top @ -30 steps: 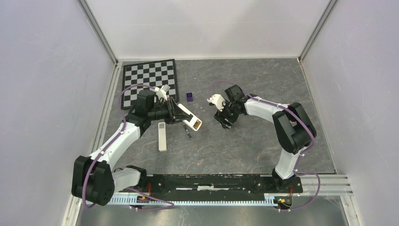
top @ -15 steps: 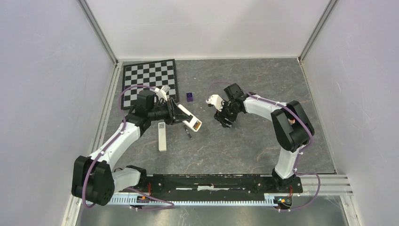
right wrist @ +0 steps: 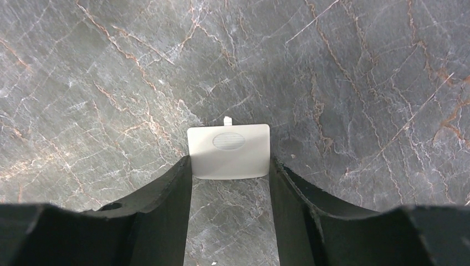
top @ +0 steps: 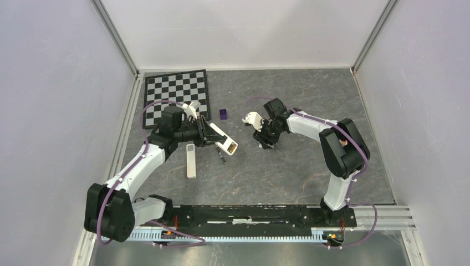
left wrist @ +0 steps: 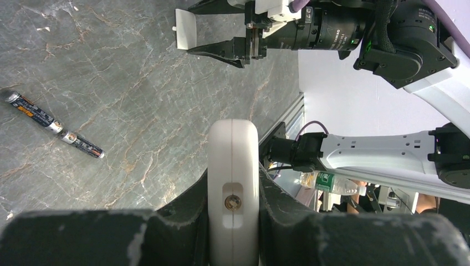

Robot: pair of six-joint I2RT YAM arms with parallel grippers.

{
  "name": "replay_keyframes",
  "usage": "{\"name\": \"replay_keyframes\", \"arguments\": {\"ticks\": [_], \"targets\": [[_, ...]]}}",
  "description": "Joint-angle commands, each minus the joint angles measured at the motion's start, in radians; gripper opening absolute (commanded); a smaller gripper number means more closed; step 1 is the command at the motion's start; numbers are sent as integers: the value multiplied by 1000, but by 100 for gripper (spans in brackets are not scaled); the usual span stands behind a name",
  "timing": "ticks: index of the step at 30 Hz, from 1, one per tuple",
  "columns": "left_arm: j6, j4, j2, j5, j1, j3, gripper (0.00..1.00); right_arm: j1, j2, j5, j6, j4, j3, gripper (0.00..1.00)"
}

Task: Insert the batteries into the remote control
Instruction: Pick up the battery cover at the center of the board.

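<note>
The remote control (top: 191, 159), a long white bar, lies flat on the table below my left gripper. My left gripper (top: 213, 136) (left wrist: 233, 185) is shut on a shorter white remote (top: 226, 144) (left wrist: 233, 160) with a red-orange end, held edge-on above the table. Two slim dark batteries (top: 221, 157) (left wrist: 33, 109) lie end to end on the stone surface beside it. My right gripper (top: 264, 143) (right wrist: 230, 160) points down, and its fingertips press both sides of a small white battery cover (right wrist: 229, 151) (left wrist: 185, 29).
A small purple cube (top: 223, 114) sits behind the held remote. A checkerboard mat (top: 177, 91) lies at the back left. Grey walls enclose the table (top: 310, 166) on three sides.
My right gripper's jaws have closed in on the white cover. The left arm and its remote have stayed still.
</note>
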Motion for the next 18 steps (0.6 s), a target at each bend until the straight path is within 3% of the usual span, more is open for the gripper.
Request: {"name": "replay_keyframes", "arguments": {"ticks": [1, 9, 18], "targets": [[16, 32, -20, -12, 6, 8, 2, 2, 33, -7, 16, -93, 0, 45], [-91, 259, -33, -179, -17, -117, 2, 17, -37, -70, 40, -75, -3, 49], [-140, 511, 59, -432, -153, -203, 2, 34, -136, -102, 78, -36, -66, 49]]}}
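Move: The right hand already has the battery cover between its fingers, down at the board; the remote control it is meant for lies about 14 cm to its left, 8 cm back and 15 cm higher, in the left gripper. From the left hand the cover is some 15 cm right, 7 cm ahead and 17 cm below. Two loose batteries lie about 17 cm beneath the left hand, 3 cm ahead and 2 cm left; the white remote is level, 13 cm left and equally low. Keeping its pinch on the cover's two side edges, the right hand starts drawing the cover back about 3 cm, low over the board, towards the held remote and tilting only slightly. The left hand, its grip on the remote unchanged, sinks about 5 cm and edges forward towards the cover, turning some 10 degrees counter-clockwise. ##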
